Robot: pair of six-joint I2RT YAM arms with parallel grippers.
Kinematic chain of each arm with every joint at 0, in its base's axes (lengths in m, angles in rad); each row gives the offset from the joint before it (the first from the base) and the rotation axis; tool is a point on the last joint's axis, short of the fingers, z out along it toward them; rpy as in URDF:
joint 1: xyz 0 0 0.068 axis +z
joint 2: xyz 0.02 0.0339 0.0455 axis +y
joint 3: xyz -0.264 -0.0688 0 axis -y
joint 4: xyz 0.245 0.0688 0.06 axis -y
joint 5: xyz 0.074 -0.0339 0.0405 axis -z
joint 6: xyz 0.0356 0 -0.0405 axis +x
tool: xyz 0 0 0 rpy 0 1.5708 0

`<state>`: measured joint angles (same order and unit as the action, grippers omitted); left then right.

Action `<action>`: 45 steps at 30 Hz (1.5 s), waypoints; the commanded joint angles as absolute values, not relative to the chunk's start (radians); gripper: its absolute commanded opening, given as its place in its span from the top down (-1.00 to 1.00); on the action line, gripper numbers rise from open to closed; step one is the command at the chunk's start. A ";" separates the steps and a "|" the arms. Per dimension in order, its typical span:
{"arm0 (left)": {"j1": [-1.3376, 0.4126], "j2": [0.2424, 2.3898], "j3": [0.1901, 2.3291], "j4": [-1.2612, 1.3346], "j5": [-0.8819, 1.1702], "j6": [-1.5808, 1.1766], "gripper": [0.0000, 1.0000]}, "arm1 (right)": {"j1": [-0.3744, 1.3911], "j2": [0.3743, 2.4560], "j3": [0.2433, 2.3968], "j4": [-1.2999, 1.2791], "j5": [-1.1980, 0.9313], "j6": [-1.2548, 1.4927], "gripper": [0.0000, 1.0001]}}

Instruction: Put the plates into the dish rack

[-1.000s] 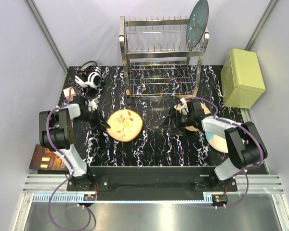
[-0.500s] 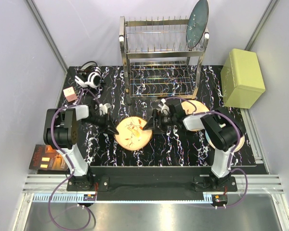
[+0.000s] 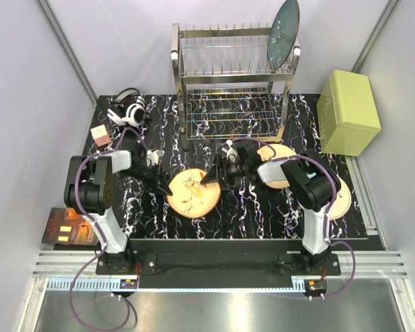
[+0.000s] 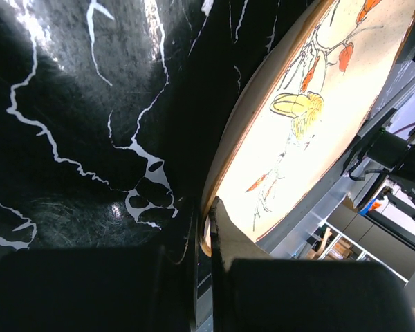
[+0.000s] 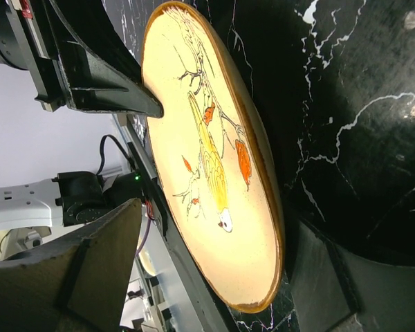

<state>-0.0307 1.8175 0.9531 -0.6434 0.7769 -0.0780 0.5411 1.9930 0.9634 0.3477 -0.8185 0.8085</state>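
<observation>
An orange-peach plate [image 3: 191, 195] with branch marks lies on the black marbled table [image 3: 256, 207]. My left gripper [image 3: 164, 185] is shut on its left rim; the left wrist view shows the fingers [image 4: 225, 228] pinching the plate [image 4: 311, 104] edge. My right gripper [image 3: 211, 178] is open at the plate's right rim, its jaws either side of the plate [image 5: 207, 159] edge without closing. The teal plate [image 3: 283, 33] stands in the dish rack [image 3: 228, 72] at top right. A second orange plate [image 3: 280, 153] and the cream plate [image 3: 342, 199] lie partly under the right arm.
An olive-green box [image 3: 347, 112] stands at the back right. A black-and-white headset [image 3: 128, 112] and a small pink cube [image 3: 100, 135] lie at the back left. A dark book [image 3: 63, 228] sits off the table's left edge.
The left gripper has pulled the orange plate to the right and slightly nearer. The right arm has swung left from the right-hand plates to this plate's right rim.
</observation>
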 commanded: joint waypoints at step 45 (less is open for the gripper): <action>-0.014 1.648 0.956 -0.613 1.042 0.032 0.22 | 0.552 1.793 1.178 -0.246 -0.959 0.263 1.00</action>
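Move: The pale plate aimed at, the one between the hands, has its middle some 5 cm left and 4 cm back of the right hand, about 2 cm lower. The second cream plate lies about 26 cm right and 6 cm ahead of that hand; the dish rack stands about 26 cm ahead and 9 cm right. From the left hand, already shut at the near plate's left rim, its middle is about 9 cm right, level. The right hand swings about 8 cm back and pinches the plate's right rim; the left opens and rises. ##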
